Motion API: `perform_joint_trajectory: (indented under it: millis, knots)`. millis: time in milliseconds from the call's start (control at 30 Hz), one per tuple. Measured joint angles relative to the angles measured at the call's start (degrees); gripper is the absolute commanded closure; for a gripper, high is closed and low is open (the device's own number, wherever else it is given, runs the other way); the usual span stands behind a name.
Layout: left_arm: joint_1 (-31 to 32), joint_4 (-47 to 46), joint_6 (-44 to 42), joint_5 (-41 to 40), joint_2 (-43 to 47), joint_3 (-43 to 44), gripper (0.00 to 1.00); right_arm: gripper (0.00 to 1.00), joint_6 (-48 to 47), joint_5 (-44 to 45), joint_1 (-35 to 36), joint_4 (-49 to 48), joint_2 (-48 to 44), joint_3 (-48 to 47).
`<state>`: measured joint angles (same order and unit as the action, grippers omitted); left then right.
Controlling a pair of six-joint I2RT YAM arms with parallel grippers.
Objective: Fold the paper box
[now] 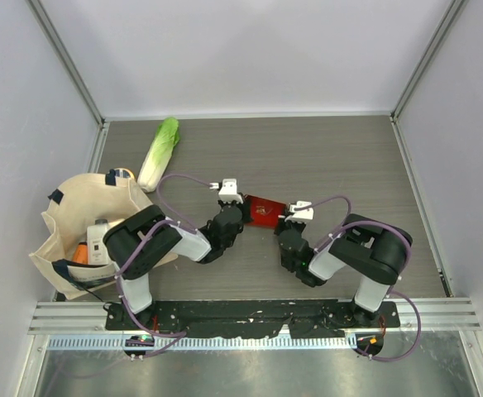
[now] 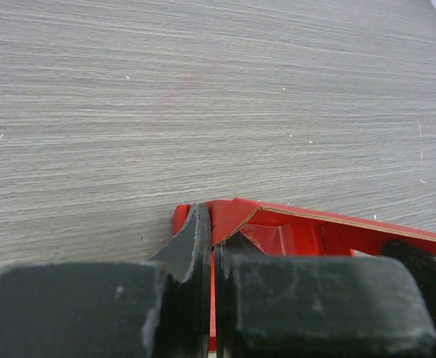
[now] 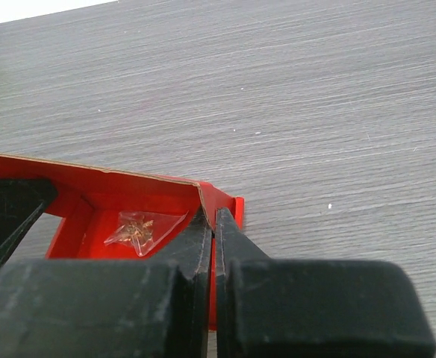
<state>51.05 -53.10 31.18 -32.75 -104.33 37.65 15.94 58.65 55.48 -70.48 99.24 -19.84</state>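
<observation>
The red paper box (image 1: 266, 212) lies open-topped on the table's middle, between my two grippers. My left gripper (image 1: 243, 211) is shut on the box's left wall, a thin red edge pinched between its fingers (image 2: 195, 246). In the left wrist view the box (image 2: 300, 231) stretches away to the right. My right gripper (image 1: 287, 217) is shut on the opposite end wall; in the right wrist view the box (image 3: 128, 198) extends left from the gripper (image 3: 212, 218). A small clear plastic packet (image 3: 136, 227) lies inside the box.
A beige tote bag (image 1: 76, 219) holding several items sits at the left, close to the left arm. A green cabbage (image 1: 159, 153) lies behind it. White walls ring the wood-grain table (image 1: 349, 157); a metal rail (image 1: 258, 318) runs along the near edge.
</observation>
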Motion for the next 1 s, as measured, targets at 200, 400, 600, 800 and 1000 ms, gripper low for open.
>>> perform_joint_trajectory:
  millis: [200,400,600,800,1000]
  knots:
    - [0.6,-3.8,-0.7,-0.5,-0.3,-2.0,1.0,0.86,-2.1,0.7,1.6,-5.9,1.9,1.7]
    - [1.1,-5.7,-1.4,-2.2,-0.9,-2.7,1.0,0.74,-0.8,0.9,1.9,-2.5,-0.7,2.3]
    - [1.4,-8.1,-1.3,-3.9,-1.3,-4.1,1.0,0.52,4.3,-0.2,1.9,14.1,-8.7,2.3]
    - [2.2,-9.3,-2.0,-5.1,-1.9,-4.2,1.0,0.36,14.1,-4.6,2.6,39.1,-22.8,0.5]
    - [2.8,-9.2,-4.0,-5.7,-1.9,-4.1,1.0,0.3,18.4,-20.6,-3.2,62.6,-41.4,-4.7]
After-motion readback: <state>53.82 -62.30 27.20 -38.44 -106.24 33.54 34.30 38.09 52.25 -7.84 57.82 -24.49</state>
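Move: Both grippers are already shut on the red paper box's far wall, one at each corner. The box's middle lies about 5 cm right of the left hand, 4 cm back and 2 below; from the right hand it is some 5 cm left, 2 cm back and 2 below. The small plastic bag inside is about 6 cm left of the right hand, 1 back and 4 below. The cabbage stands roughly 23 cm left of the left hand and 12 cm farther out. The right hand opens its fingers to about two-thirds and lets go of the box's far right corner, easing back first and then drawing away towards its base, about 5 cm in all, with a quick rise of some 4.5 cm at the end as the wrist tips fingers-down by about 15 degrees and swings a little counter-clockwise. Meanwhile the left hand keeps its pinch on the far left corner, hardly turning, and drifts only about 1 cm back and 1 cm left. ##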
